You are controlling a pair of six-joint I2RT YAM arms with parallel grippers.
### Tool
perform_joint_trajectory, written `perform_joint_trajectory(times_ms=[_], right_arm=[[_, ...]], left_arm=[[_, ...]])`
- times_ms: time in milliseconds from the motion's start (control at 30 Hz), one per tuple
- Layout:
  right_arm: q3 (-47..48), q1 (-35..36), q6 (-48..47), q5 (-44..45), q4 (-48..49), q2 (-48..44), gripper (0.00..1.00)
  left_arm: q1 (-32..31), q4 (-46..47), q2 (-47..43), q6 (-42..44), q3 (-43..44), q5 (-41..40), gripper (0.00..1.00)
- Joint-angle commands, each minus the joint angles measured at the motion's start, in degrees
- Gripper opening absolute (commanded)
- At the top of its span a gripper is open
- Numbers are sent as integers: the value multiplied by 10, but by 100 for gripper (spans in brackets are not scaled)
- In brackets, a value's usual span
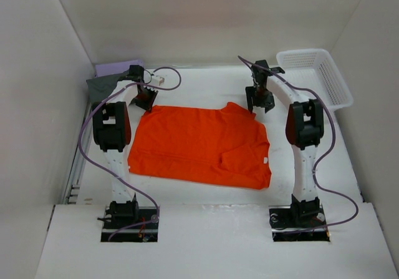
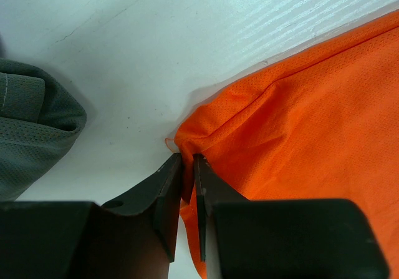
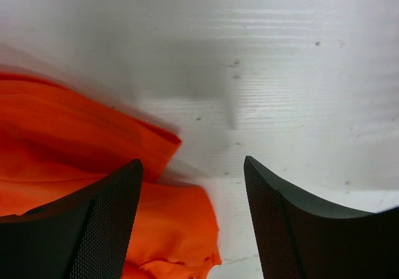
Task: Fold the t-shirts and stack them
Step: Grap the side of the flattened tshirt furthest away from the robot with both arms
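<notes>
The bright orange t-shirt lies spread across the middle of the table. My left gripper is at its far left corner, and in the left wrist view it is shut on a pinch of the orange fabric. My right gripper hovers at the shirt's far right corner. In the right wrist view it is open, with the orange cloth under its left finger and nothing gripped. A dark grey t-shirt lies at the far left on a lavender one; grey fabric is close to my left gripper.
A white mesh basket stands at the far right corner. White walls enclose the table on the left, back and right. Both arm bases sit at the near edge, with cables looping beside them.
</notes>
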Motion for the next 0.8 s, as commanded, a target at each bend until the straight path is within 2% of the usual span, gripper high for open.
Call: perform_joint_trajectory(times_ms=[0,100,200,333,533,767], right_arm=[[43,11,22,-8,-27,14,70],[51,11,53,-33,-21,-7,70],[52,11,127,-77,29,-33,69],[89,27,198,-91,80,-15,70],[193,56,233,-68,30,81,69],[229,84,235,-31,-9,127,70]], left_arm=[[2,-25,-10,12,-25,-20,12],[6,-21,-12,12,-32,-20,12],[6,-18,-12,14,-41,-19,12],[8,-16,-7,11,-45,-18,12],[4,-16,-9,14,-49,-13,12],[4,-14,-4,16,-48,-9,12]])
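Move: The orange t-shirt's raised far-edge peak lies about 12 cm to the left of my open right hand, 5 cm ahead and 3 cm lower. The shirt's loose corner is just below this hand, about 1 cm to its left and level fore and aft. The white bin stands some 26 cm right and 14 cm ahead. From my left hand, pinching the shirt's left far corner, the peak is roughly 39 cm to the right and 2 cm ahead. I swing my right hand about 12 cm left and some 6 cm forward, away from the loose corner and towards the raised peak. On the way I rise about 6 cm, then sink most of that again, fingers staying open. The hand rolls some 15 degrees, left side up, and twists slightly clockwise. My left hand stays put and keeps its pinch. ##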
